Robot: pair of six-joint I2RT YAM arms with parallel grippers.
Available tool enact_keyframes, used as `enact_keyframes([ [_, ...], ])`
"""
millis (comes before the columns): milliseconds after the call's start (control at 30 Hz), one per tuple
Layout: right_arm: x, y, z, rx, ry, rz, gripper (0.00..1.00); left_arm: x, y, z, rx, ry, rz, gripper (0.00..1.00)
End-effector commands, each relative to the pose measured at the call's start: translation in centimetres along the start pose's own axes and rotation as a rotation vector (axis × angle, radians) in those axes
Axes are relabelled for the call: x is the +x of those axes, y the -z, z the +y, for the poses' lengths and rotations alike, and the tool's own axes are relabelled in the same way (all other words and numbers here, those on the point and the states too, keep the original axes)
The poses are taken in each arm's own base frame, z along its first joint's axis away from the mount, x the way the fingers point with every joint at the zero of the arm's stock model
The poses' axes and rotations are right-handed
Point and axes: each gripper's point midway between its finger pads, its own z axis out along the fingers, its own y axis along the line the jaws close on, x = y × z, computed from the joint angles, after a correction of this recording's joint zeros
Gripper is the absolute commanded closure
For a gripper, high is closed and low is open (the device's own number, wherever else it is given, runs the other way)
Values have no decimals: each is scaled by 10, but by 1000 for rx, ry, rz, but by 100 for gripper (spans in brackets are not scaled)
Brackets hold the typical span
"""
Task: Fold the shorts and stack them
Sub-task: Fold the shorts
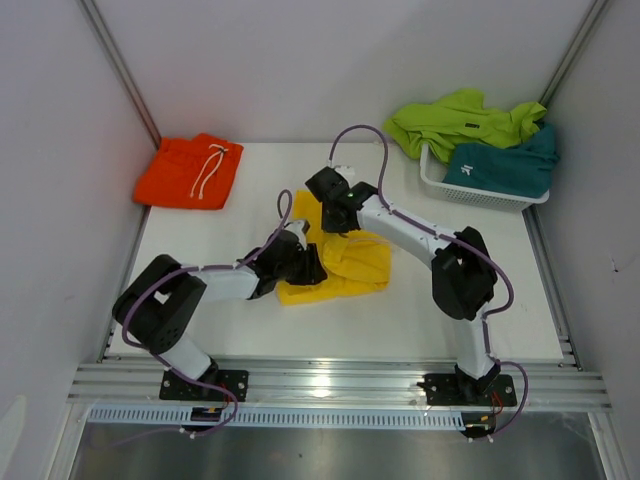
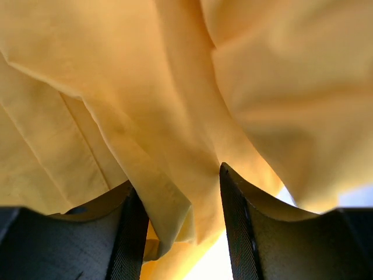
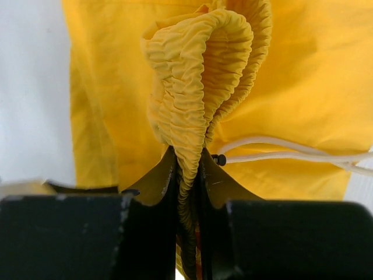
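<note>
Yellow shorts point(image 1: 357, 266) lie crumpled at the table's centre. My right gripper point(image 1: 338, 224) is at their far edge. In the right wrist view it point(image 3: 187, 153) is shut on the gathered elastic waistband point(image 3: 198, 70), which stands up in a fold, and the white drawstring point(image 3: 280, 149) trails off to the right. My left gripper point(image 1: 318, 266) is at the shorts' left side. Its jaws point(image 2: 178, 178) stand apart with a hanging fold of yellow fabric point(image 2: 169, 192) between them, close to the left finger and clear of the right one. Folded orange shorts point(image 1: 190, 172) rest at the far left.
A white mesh basket point(image 1: 470, 196) stands at the far right, holding lime green shorts point(image 1: 455, 120) and teal shorts point(image 1: 505, 165) that spill over its rim. Grey walls close in the table on both sides and at the back.
</note>
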Motion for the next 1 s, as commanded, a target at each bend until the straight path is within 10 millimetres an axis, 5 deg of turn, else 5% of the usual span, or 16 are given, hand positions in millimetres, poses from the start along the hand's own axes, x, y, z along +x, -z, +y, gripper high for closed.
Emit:
enact_keyframes([
  [0, -6, -21, -3, 39, -61, -59, 99, 32, 18, 20, -94, 14, 88, 48],
  [300, -2, -31, 2, 9, -44, -56, 99, 22, 63, 31, -168, 28, 29, 48],
  [500, -6, -21, 15, -15, -11, -73, 97, 32, 80, 69, -260, 100, 2, 66],
  [600, -10, -20, 20, -11, -11, -81, 94, 25, 93, 70, -252, 120, -53, 75],
  [967, -21, -11, 28, 34, -24, -136, 93, 28, 95, 74, -259, 110, -53, 76],
])
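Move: The left hand is low among the shorts, fingers half open around a fold of cloth. The shorts' near-left corner lies about 9 cm to its left, 6 cm back and 2 cm down; the gathered waistband is some 9 cm ahead, 4 cm right and 10 cm up. From the right hand, which still grips that waistband, the shorts' left edge lies some 11 cm left, level with it fore and aft, and the drawstring about 6 cm right, also level; both are roughly 10 cm below. The left hand comes free of the fold and draws out back and to the left, then mainly left, about 11 cm left and 5 cm back in all, turning some 15 degrees counter-clockwise as its fingers narrow from half to a quarter open and its tips arrive beside the near-left corner of the shorts. The right hand keeps its pinch on the waistband, first sinking about 3 cm towards the cloth lying beneath, then easing about 2 cm left towards the left edge while rising slightly. ##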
